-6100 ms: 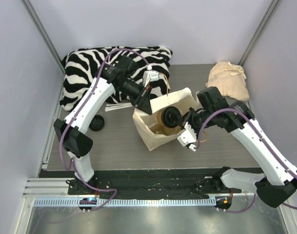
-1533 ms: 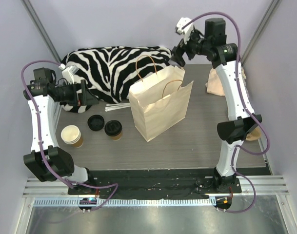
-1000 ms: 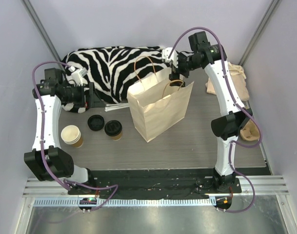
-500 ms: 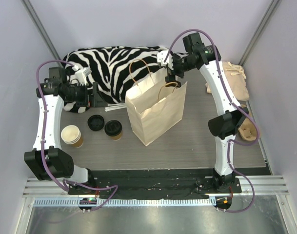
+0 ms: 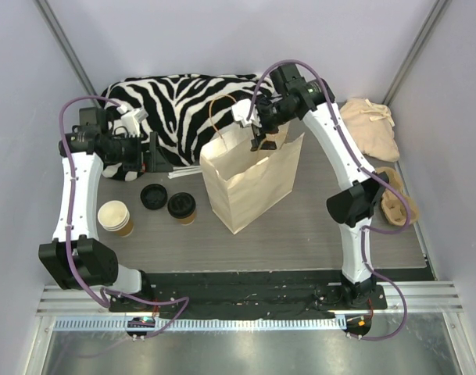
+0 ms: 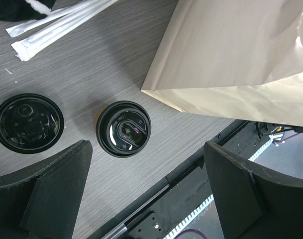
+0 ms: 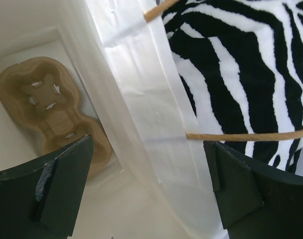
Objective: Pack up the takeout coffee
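The takeout coffee [image 5: 181, 207] is a brown cup with a black lid, standing left of the paper bag [image 5: 249, 183]. In the left wrist view the takeout coffee [image 6: 123, 129] sits just ahead of my open left gripper [image 6: 146, 148], which hovers above the table. From above, my left gripper [image 5: 154, 153] hangs behind the cups. My right gripper [image 5: 258, 139] is open over the bag's mouth. In the right wrist view the bag's wall [image 7: 141, 99] runs between my right gripper's [image 7: 149, 142] fingers. A cardboard cup carrier [image 7: 47, 102] lies on the bag's floor.
A flat black lid [image 5: 154, 197] and a brown cup with a white top [image 5: 115, 217] stand left of the coffee. Wrapped straws [image 5: 187, 170] lie by the zebra cushion [image 5: 183, 101]. A beige cloth pouch [image 5: 368, 125] sits at the back right.
My right arm has swung left and down from the back corner to the bag's mouth, and the bag has shifted slightly left. My left arm has crept a little to the right.
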`<move>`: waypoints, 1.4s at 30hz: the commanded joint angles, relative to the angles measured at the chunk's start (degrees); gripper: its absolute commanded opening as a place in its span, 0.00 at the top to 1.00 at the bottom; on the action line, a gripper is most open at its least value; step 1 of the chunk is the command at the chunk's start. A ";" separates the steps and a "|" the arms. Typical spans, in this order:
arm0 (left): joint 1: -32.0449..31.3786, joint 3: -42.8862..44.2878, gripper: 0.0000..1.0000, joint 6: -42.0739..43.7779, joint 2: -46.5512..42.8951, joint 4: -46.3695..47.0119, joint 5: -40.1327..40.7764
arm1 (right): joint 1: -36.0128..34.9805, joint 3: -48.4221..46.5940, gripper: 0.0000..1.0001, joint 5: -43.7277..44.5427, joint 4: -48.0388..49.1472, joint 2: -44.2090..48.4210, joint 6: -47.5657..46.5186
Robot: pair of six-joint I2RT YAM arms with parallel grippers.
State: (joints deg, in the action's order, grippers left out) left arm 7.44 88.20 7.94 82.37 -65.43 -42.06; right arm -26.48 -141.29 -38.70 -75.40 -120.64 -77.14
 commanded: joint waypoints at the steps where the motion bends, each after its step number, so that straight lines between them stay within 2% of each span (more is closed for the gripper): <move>1: -0.50 -0.49 0.00 0.93 -3.00 0.21 -1.35 | -1.20 -0.56 0.07 0.46 -4.14 0.85 -5.82; 2: -0.50 -0.66 0.00 1.11 -3.18 0.04 -1.09 | -1.21 -0.74 0.11 0.73 -4.75 0.93 -6.00; 5: -0.50 -1.45 0.00 1.02 -4.05 0.21 0.31 | -1.12 -1.61 0.40 2.40 -6.86 1.37 -5.04; 7: -0.59 -2.24 0.00 0.76 -4.32 0.83 0.84 | -0.77 -1.97 0.54 3.54 -7.83 2.59 -4.25; 8: -0.67 -2.33 0.00 0.84 -4.23 0.83 1.02 | -0.77 -1.71 0.66 4.06 -8.01 3.04 -2.33; 10: -1.20 -2.25 0.00 1.19 -3.27 0.92 2.77 | -0.50 -1.53 0.78 6.26 -7.66 3.74 0.84; 11: -1.55 -2.07 0.00 2.07 -2.92 0.74 3.30 | -0.24 -1.62 0.89 7.05 -6.97 4.27 2.51; 13: -2.34 -1.02 0.00 3.12 -1.69 0.13 3.48 | 0.11 -1.70 0.99 8.98 -6.08 4.88 8.48; 17: -5.32 -1.28 0.00 3.04 -2.47 3.54 7.07 | 0.99 0.39 0.99 12.85 0.74 9.17 21.48; 19: -8.65 -2.59 0.00 4.09 -3.17 6.10 12.50 | 1.34 4.33 0.99 14.26 4.45 11.91 27.71; 22: -11.47 -5.48 0.00 7.78 -4.76 7.77 15.95 | 1.34 9.96 0.99 15.06 9.38 17.09 31.34; 28: -13.50 -9.01 0.00 14.80 -4.06 7.16 15.35 | 0.20 17.18 0.99 14.97 10.27 22.99 34.51; 32: -16.66 -12.52 0.00 16.83 -5.55 10.92 16.22 | -0.24 17.11 0.99 15.23 9.48 23.08 39.16; 36: -21.23 -18.31 0.00 18.95 -8.01 15.24 20.96 | -0.33 17.28 0.99 15.41 8.86 22.99 41.36; 42: -24.14 -20.88 0.01 19.65 -5.91 17.44 25.53 | -0.50 16.58 0.99 14.53 7.11 22.12 42.78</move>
State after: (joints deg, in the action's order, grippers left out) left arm -15.81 67.90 25.69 76.12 -52.99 -20.75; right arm -26.57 -123.72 -23.44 -68.51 -98.41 -37.12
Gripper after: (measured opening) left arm 0.996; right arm 0.035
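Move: Between the right hand's open fingers, barely 1 cm away, runs the far rim of the paper bag; the drink carrier inside lies about 25 cm below, 7 cm back and 4 cm to the left, and the zebra cushion some 14 cm ahead and 22 cm left. From the left hand, the black-lidded cup is roughly 20 cm down, 7 cm right and 3 cm back, the loose black lid 9 cm ahead of that cup and 11 cm left of it. Closing on the paper bag's far rim almost where it stands, the right hand pinches the paper, then pulls right about 7 cm and up and back about 6 cm each, swinging some 35 degrees clockwise. Meanwhile the left hand, fingers wide open, sinks about 10 cm towards the black-lidded cup, easing 5 cm right and a little back while tipping its fingers more steeply downward, still clear of the lid. ##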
